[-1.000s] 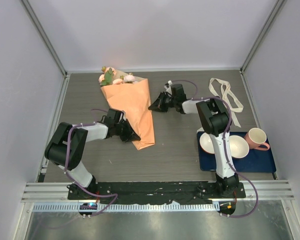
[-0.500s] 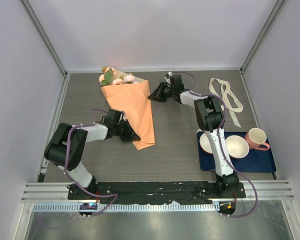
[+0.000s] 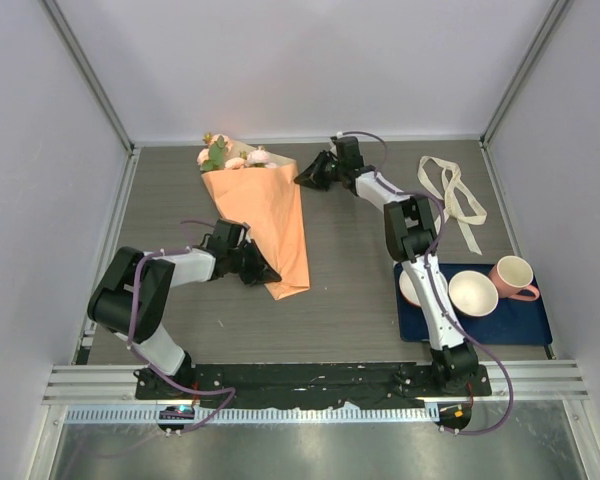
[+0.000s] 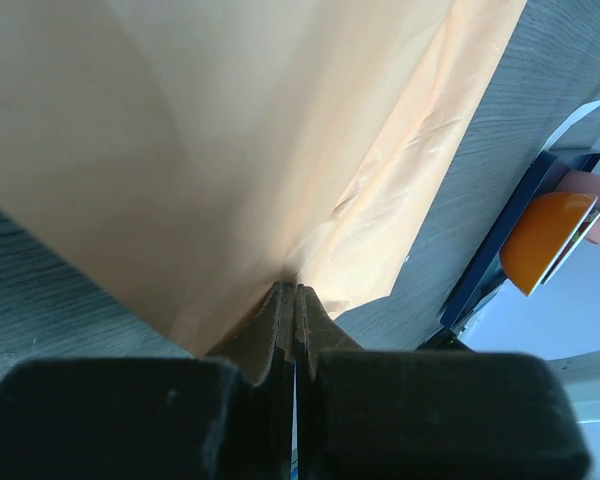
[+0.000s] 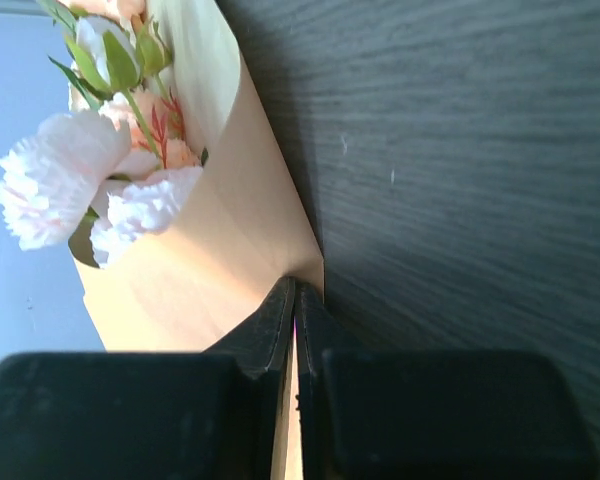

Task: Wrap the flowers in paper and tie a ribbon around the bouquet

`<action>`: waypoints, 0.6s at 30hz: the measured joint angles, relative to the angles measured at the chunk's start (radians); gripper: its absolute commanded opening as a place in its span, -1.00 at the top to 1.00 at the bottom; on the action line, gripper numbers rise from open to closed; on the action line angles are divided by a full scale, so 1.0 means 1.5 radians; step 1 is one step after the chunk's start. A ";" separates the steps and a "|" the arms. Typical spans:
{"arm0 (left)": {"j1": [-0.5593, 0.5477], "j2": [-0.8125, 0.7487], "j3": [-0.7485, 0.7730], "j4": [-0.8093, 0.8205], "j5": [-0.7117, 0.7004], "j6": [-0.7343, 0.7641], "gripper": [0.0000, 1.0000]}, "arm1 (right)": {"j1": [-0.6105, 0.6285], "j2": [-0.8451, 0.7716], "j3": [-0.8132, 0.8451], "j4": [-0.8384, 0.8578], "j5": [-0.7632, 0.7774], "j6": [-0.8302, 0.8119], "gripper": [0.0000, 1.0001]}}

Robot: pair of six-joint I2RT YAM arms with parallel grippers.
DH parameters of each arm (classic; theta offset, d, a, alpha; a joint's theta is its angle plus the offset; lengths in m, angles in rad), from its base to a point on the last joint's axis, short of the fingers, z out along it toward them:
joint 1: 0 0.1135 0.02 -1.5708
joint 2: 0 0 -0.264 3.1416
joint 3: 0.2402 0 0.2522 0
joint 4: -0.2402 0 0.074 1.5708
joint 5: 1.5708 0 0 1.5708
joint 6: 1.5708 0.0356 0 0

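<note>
The paper (image 3: 265,215) lies on the table rolled into an orange cone, its narrow end toward me. The pink flowers (image 3: 230,157) and their green leaves stick out of its wide far end, forming the bouquet. My left gripper (image 3: 267,272) is at the cone's narrow end, shut with its tips (image 4: 296,288) pinching a fold of the paper (image 4: 230,130). My right gripper (image 3: 302,182) is at the cone's far right corner, shut on the paper's edge (image 5: 210,270) just below the flowers (image 5: 80,170). The cream ribbon (image 3: 452,190) lies loose at the far right, apart from the cone.
A dark blue mat (image 3: 520,322) at the near right carries two bowls (image 3: 473,293) and a pink mug (image 3: 513,275). Grey walls close in the table on three sides.
My right gripper has moved away from me, up to the paper's far right corner. The left gripper and the cone have stayed in place.
</note>
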 measured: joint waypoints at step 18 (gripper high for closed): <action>-0.002 -0.004 -0.004 0.004 -0.005 -0.003 1.00 | -0.003 0.157 0.272 -0.024 0.082 0.063 0.71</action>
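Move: Straight ahead of the right hand, roughly 6 cm along the folded right edge of the paper, is the wrap's top right corner, about level in height. The white-pink flowers peeping out of the wrap lie some 8 cm ahead and 10 cm to this hand's left, the orange flowers about 7 cm ahead and 17 cm left. From the left hand, down on the paper's lower part, that corner is about 38 cm ahead and 5 cm to the right. Running forward along the folded right edge of the paper, the right hand carries on its creasing stroke for about 6 cm, up to the top corner, its nearly shut fingertips staying on the fold. The wrist swings some 10 degrees clockwise and its fingers tip up slightly near the end. Shut and still, the left hand keeps holding down the paper's lower part. ##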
